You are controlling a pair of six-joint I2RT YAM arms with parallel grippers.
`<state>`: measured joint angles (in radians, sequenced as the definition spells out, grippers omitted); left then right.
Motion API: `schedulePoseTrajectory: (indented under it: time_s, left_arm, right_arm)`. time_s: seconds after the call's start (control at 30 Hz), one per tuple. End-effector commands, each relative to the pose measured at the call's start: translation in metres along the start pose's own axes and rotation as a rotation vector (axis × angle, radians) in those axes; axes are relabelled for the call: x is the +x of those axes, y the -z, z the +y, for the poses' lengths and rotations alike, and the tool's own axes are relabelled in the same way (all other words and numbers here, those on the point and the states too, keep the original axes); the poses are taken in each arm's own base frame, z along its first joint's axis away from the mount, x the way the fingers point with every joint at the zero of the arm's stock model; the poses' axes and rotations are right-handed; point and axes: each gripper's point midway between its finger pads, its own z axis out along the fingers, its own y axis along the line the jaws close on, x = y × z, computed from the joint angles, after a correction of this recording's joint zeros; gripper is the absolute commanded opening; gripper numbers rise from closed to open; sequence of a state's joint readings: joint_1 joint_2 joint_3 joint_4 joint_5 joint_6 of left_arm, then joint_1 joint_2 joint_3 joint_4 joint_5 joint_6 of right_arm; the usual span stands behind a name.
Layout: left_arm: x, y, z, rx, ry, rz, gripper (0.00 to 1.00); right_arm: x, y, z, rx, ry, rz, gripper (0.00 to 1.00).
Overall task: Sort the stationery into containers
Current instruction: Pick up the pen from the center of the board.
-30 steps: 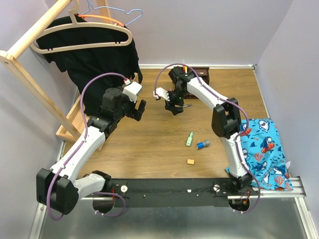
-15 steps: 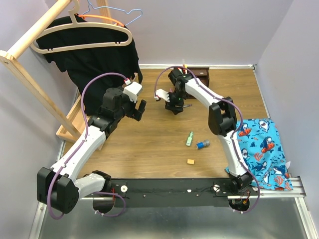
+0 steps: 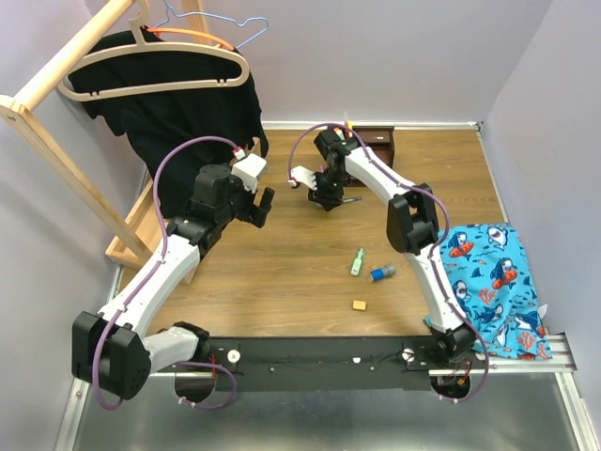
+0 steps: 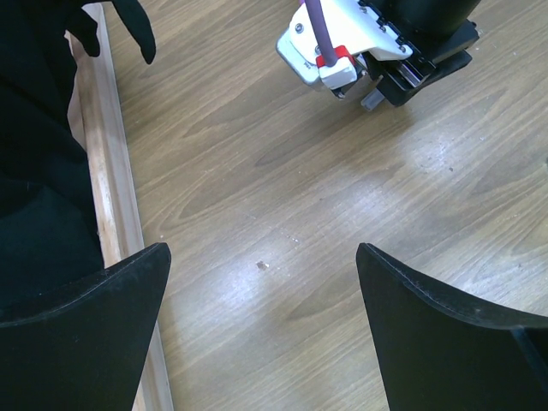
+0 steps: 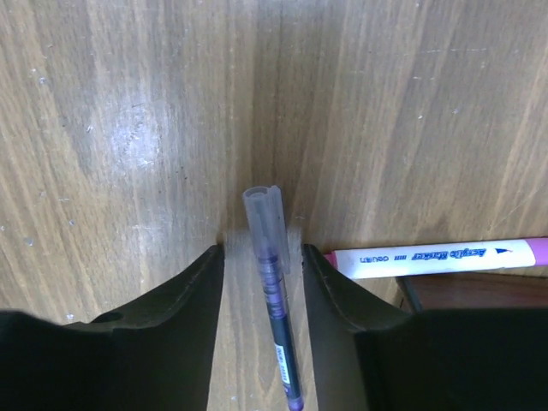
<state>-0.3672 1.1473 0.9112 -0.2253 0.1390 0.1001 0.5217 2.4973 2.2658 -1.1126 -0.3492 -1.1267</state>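
A purple pen (image 5: 272, 282) with a clear cap lies on the wooden table between the fingers of my right gripper (image 5: 262, 250). The jaws straddle it with a small gap on each side. A pink-tipped white pen (image 5: 437, 257) lies just right of the right finger. In the top view this right gripper (image 3: 329, 200) points down in front of the dark brown organizer (image 3: 376, 141). My left gripper (image 3: 263, 209) is open over bare wood (image 4: 263, 257) with nothing in it. A green highlighter (image 3: 358, 261), a blue-capped tube (image 3: 380, 273) and a small orange eraser (image 3: 359, 304) lie nearer the front.
A black garment (image 3: 188, 103) hangs on a hanger from the light wooden rack (image 3: 56, 141) at the back left, and its base rail (image 4: 111, 171) runs beside my left gripper. A blue fish-print cloth (image 3: 493, 282) lies at the right edge.
The right gripper has moved slightly back and left, lowered to the table, and its jaws have narrowed around the purple pen. The left arm has hardly moved.
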Motion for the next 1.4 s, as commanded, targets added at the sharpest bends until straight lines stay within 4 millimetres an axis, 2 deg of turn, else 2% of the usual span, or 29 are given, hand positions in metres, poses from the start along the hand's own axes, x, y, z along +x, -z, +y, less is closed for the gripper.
schedulePoseTrajectory:
  time_s: [0.0,0.2,0.37,0.5,0.63,0.73,0.9,1.0,1.13,1.17,1.23,1.27,1.33,1.37]
  left_arm:
    - [-0.001,-0.003,0.007,-0.025,0.016,-0.009,0.99]
    - [-0.001,-0.004,0.008,-0.029,0.018,-0.004,0.99]
    - [-0.002,-0.005,0.008,-0.029,0.019,-0.006,0.99]
    - [-0.001,-0.006,0.007,-0.022,0.030,-0.004,0.99]
    - [-0.003,-0.006,0.006,-0.018,0.033,-0.009,0.99]
    - [-0.003,-0.005,0.006,-0.020,0.033,-0.009,0.99]
    - [-0.001,-0.004,0.005,-0.018,0.031,-0.001,0.99]
    - [-0.001,-0.004,0.005,-0.018,0.035,-0.003,0.99]
    - [-0.002,-0.003,0.006,-0.023,0.039,-0.007,0.99]
    - [-0.002,-0.003,0.006,-0.025,0.038,-0.008,0.99]
    - [0.000,-0.003,0.006,-0.029,0.039,-0.004,0.99]
    - [0.002,-0.003,0.006,-0.030,0.044,-0.003,0.99]
    - [0.003,-0.003,0.007,-0.038,0.050,0.000,0.99]
    - [0.002,-0.003,0.007,-0.038,0.057,-0.003,0.99]
  right_arm:
    - [0.022,-0.024,0.015,-0.095,-0.011,0.068,0.47]
    - [0.034,-0.033,0.036,-0.195,-0.001,0.103,0.38]
    - [0.031,-0.033,0.039,-0.176,0.009,0.091,0.43]
    - [0.027,-0.031,0.044,-0.191,0.022,0.092,0.42]
    - [0.037,-0.037,0.058,-0.245,0.006,0.135,0.39]
    - [0.043,-0.044,0.066,-0.277,-0.017,0.160,0.33]
    - [0.042,-0.048,0.067,-0.266,-0.043,0.169,0.18]
    - [0.031,-0.042,0.066,-0.246,-0.061,0.149,0.12]
    - [-0.001,-0.012,0.061,-0.200,-0.124,0.053,0.08]
    - [-0.015,0.006,0.054,-0.158,-0.129,0.014,0.06]
    - [-0.036,0.023,0.051,-0.129,-0.194,-0.054,0.03]
    - [-0.053,0.042,0.043,-0.073,-0.201,-0.108,0.01]
    - [-0.072,0.060,0.043,-0.048,-0.270,-0.186,0.01]
    - [-0.085,0.068,0.034,-0.001,-0.266,-0.240,0.01]
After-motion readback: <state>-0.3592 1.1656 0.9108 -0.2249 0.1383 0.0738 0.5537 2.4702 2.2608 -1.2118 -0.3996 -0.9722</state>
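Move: The pen lies across the board, already between my right hand's half-open fingers near its clear end; its middle is about 3 cm to the right and a centimetre below and ahead. The white marker's middle is some 7 cm straight ahead, the brown box about 13 cm ahead and 8 cm to the right. The green bottle lies roughly 16 cm back and 8 cm right. From my left hand the pen is about 11 cm ahead, 20 cm right, 19 cm below. I close my right fingers on the pen near its clear end while easing back towards myself about 2 cm, low over the board. Once they have pinched it, I draw it back faster, another 2 cm or so, away from the marker and the box, starting to rise by about 1.5 cm as the wrist tilts roughly 10 degrees. ##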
